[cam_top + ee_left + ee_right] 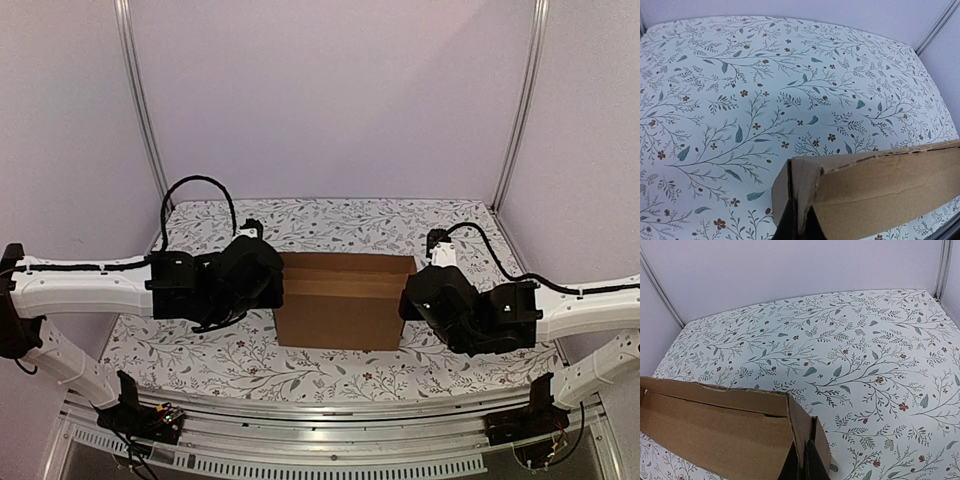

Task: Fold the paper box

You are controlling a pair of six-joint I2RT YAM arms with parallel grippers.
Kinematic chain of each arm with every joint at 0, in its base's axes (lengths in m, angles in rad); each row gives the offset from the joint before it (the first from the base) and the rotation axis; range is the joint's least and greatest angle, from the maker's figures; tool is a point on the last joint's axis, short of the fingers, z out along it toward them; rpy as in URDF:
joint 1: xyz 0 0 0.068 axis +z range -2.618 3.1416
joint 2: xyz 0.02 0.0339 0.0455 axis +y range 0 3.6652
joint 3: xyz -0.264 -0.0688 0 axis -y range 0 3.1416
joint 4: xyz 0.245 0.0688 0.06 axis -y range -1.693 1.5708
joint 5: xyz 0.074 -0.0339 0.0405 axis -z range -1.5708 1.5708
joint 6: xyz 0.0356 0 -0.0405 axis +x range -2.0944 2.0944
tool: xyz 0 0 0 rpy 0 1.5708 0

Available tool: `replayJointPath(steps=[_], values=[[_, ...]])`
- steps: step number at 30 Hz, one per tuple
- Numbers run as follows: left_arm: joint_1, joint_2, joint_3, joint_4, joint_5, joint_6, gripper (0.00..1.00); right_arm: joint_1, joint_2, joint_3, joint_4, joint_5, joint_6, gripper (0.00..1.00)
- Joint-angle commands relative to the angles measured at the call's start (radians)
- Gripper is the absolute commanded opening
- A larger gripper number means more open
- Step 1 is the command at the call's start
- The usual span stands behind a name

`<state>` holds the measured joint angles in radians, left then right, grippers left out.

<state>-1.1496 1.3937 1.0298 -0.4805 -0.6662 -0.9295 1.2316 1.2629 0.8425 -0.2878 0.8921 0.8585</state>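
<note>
The paper box (345,310) is plain brown cardboard, standing partly formed in the middle of the table between both arms. My left gripper (274,285) is at its left end and my right gripper (410,297) at its right end. In the left wrist view the left gripper (801,227) is shut on the box's (880,195) end wall, with cardboard pinched between the black fingers (786,226). In the right wrist view the right gripper (803,467) is likewise shut on the box's (715,435) other end wall, beside a doubled flap. The open inside of the box faces that camera.
A floral tablecloth (330,375) covers the table. Pale walls and two slanted metal posts (140,110) (522,110) close off the back and sides. A metal rail (330,420) with both arm bases runs along the near edge.
</note>
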Motion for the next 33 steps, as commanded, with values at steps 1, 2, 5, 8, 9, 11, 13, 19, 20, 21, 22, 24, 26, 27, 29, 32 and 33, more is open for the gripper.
replayJointPath(steps=[1,2,5,8,9,11,13,19,20,21,22,24,26,27,29,32,33], values=[[-0.025,0.063,-0.041,-0.126,0.155,-0.026,0.0,0.01,0.025,-0.056,-0.025,-0.061,0.02,0.0],[-0.027,0.062,-0.043,-0.125,0.156,-0.027,0.0,0.011,0.028,-0.063,-0.018,-0.062,0.02,0.0],[-0.026,0.062,-0.045,-0.124,0.158,-0.029,0.0,0.01,0.031,-0.083,0.004,-0.066,0.023,0.0],[-0.027,0.063,-0.049,-0.12,0.16,-0.028,0.0,0.011,0.037,-0.103,0.023,-0.075,0.035,0.0],[-0.027,0.063,-0.051,-0.12,0.161,-0.028,0.0,0.011,0.04,-0.111,0.028,-0.078,0.042,0.0],[-0.027,0.065,-0.056,-0.116,0.165,-0.029,0.0,0.016,0.044,-0.123,0.037,-0.076,0.053,0.0],[-0.025,0.068,-0.063,-0.108,0.17,-0.031,0.0,0.028,0.049,-0.136,0.042,-0.063,0.063,0.0],[-0.026,0.07,-0.103,-0.079,0.19,-0.043,0.01,0.075,0.078,-0.187,0.083,-0.041,0.116,0.0],[-0.027,0.07,-0.112,-0.07,0.196,-0.044,0.02,0.084,0.082,-0.197,0.092,-0.035,0.121,0.0],[-0.027,0.07,-0.121,-0.058,0.203,-0.045,0.03,0.092,0.085,-0.204,0.1,-0.029,0.131,0.0],[-0.027,0.071,-0.129,-0.051,0.208,-0.045,0.04,0.097,0.088,-0.208,0.105,-0.025,0.135,0.0],[-0.027,0.073,-0.137,-0.044,0.215,-0.04,0.11,0.107,0.092,-0.211,0.107,-0.02,0.135,0.0],[-0.026,0.07,-0.138,-0.047,0.21,-0.03,0.17,0.111,0.095,-0.213,0.106,-0.016,0.136,0.0],[-0.026,0.067,-0.137,-0.047,0.207,-0.023,0.2,0.112,0.094,-0.215,0.105,-0.015,0.136,0.0],[-0.024,0.055,-0.135,-0.045,0.201,-0.009,0.25,0.111,0.09,-0.214,0.105,-0.01,0.132,0.0],[-0.016,0.037,-0.125,-0.063,0.181,0.014,0.28,0.114,0.081,-0.212,0.105,-0.006,0.121,0.0],[-0.013,0.029,-0.12,-0.073,0.173,0.022,0.29,0.113,0.078,-0.212,0.104,-0.004,0.115,0.0]])
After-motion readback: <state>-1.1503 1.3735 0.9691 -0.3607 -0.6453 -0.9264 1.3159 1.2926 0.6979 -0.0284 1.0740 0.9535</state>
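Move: Between the two hands stands the open paper box, its left and right side walls already pinched. Its middle lies roughly 12 cm to the left hand's right, about 3 cm ahead and 6 cm below. From the right hand the same middle is about 12 cm to the left, some 4 cm ahead and 7 cm below. The box's far wall runs about 7 cm ahead of both hands, its middle about 12 cm inward from each and 3 cm lower. Keeping its pinch on the box's right side wall, the right hand eases down about 1.5 cm and, later, back about 1 cm, while the wrist rolls its left side up, tips its fingers slightly up and turns a little clockwise, some 10 degrees in all. The left hand holds still, dips half a centimetre, then opens its fingers partway to let go of the left wall, drifting slightly right and rising back. ##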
